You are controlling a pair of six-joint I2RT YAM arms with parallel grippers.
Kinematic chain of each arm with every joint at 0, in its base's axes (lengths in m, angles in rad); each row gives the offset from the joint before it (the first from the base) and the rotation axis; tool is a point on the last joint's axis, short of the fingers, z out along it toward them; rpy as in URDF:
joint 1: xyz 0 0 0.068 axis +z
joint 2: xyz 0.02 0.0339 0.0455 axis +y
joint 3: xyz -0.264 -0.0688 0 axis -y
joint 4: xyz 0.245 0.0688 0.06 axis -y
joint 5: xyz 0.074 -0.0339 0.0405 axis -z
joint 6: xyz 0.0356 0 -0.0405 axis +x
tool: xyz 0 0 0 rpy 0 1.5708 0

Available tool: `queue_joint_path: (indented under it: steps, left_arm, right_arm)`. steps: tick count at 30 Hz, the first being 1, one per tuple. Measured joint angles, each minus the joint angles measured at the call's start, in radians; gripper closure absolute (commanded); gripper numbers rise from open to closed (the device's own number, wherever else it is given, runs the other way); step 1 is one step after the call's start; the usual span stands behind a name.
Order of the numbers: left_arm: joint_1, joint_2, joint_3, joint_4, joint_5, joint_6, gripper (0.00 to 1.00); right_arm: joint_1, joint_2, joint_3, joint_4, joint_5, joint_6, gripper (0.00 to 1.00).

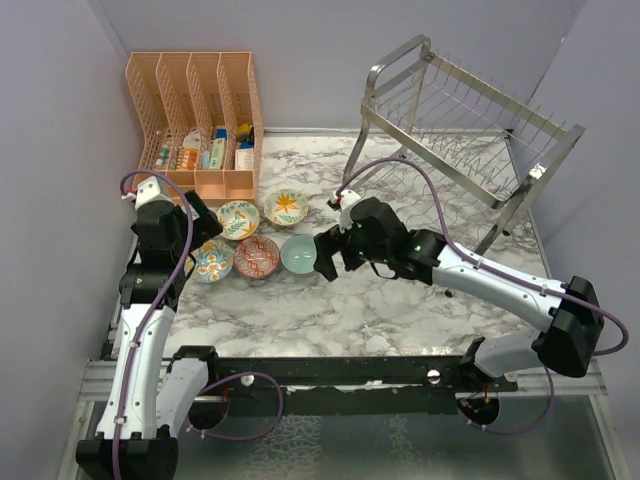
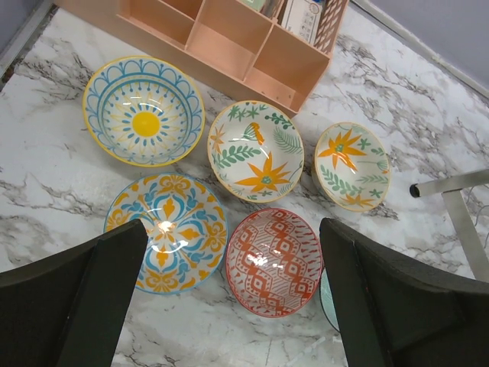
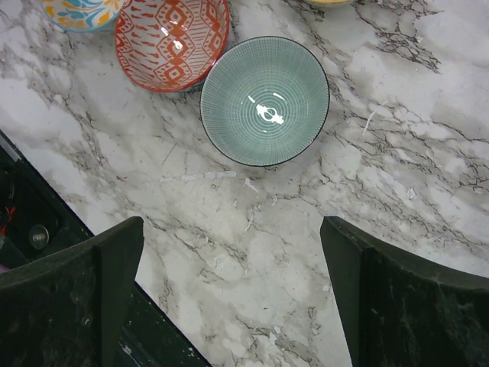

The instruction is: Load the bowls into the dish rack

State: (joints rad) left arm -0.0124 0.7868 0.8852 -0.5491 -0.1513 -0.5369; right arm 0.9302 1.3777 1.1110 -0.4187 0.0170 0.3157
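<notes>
Several small bowls sit together on the marble table, left of centre. The plain teal bowl [image 1: 299, 253] [image 3: 264, 100] lies just in front of my right gripper [image 1: 325, 256] [image 3: 231, 229], which hangs open above bare marble. The red patterned bowl [image 1: 257, 256] [image 2: 273, 262] is under my open left gripper [image 1: 203, 232] [image 2: 231, 252], apart from its fingers. Around it are a blue-orange bowl [image 2: 166, 233], a leaf-patterned bowl [image 2: 256, 151], an orange-flower bowl [image 2: 351, 164] and a yellow-centred blue bowl [image 2: 144, 111]. The silver wire dish rack [image 1: 470, 130] stands at the back right, with nothing in it.
A peach mesh organizer [image 1: 195, 110] [image 2: 229, 38] with small packets stands at the back left, right behind the bowls. One tubular leg of the rack [image 2: 458, 202] shows right of the bowls. The table's dark front rail [image 3: 30, 222] lies near my right gripper.
</notes>
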Motion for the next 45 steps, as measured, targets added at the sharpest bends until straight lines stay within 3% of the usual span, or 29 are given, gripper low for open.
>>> queue_joint_path:
  steps: [13, 19, 35, 39, 45]
  left_arm:
    - [0.000, -0.029, -0.076, 0.031, 0.022, 0.021, 0.01]
    - [0.000, -0.068, -0.116, 0.056, 0.039, 0.024, 0.01]
    - [0.000, -0.173, -0.203, 0.102, 0.016, 0.020, 0.01]
    - [0.000, -0.175, -0.203, 0.104, 0.003, 0.020, 0.01]
    - [0.000, -0.175, -0.203, 0.104, -0.002, 0.020, 0.01]
  right_arm:
    - [0.000, -0.026, -0.030, 0.040, 0.008, -0.040, 0.01]
    - [0.014, 0.100, 0.024, 0.055, -0.003, -0.094, 0.01]
    - [0.024, 0.356, 0.146, 0.130, -0.141, -0.263, 0.26]
    - [0.034, 0.425, 0.181, 0.137, -0.145, -0.285, 0.38]
    - [0.055, 0.496, 0.194, 0.135, -0.137, -0.298, 0.45]
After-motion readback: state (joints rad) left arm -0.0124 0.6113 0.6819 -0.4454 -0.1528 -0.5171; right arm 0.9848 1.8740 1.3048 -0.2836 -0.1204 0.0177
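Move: The teal bowl lies about 6 cm ahead of my right hand, 6 cm to its left and some 15 cm below it. The red patterned bowl is next to it, about 10 cm farther left and level with it. The small orange-flower bowl stands some 12 cm beyond the teal bowl and 4 cm more to the left. From my left hand, the teal bowl is about 19 cm to the right, level with it and 21 cm down. After a brief hover I bring my right hand down about 11 cm and left some 8 cm onto the near rim of the teal bowl. On the way I turn it roughly 20 degrees counter-clockwise, tip its left side down a little and narrow the wide-open fingers to a little over half, one finger outside the rim and one over the inside. My left hand, still empty and open, sinks and draws back 2 to 3 cm. ##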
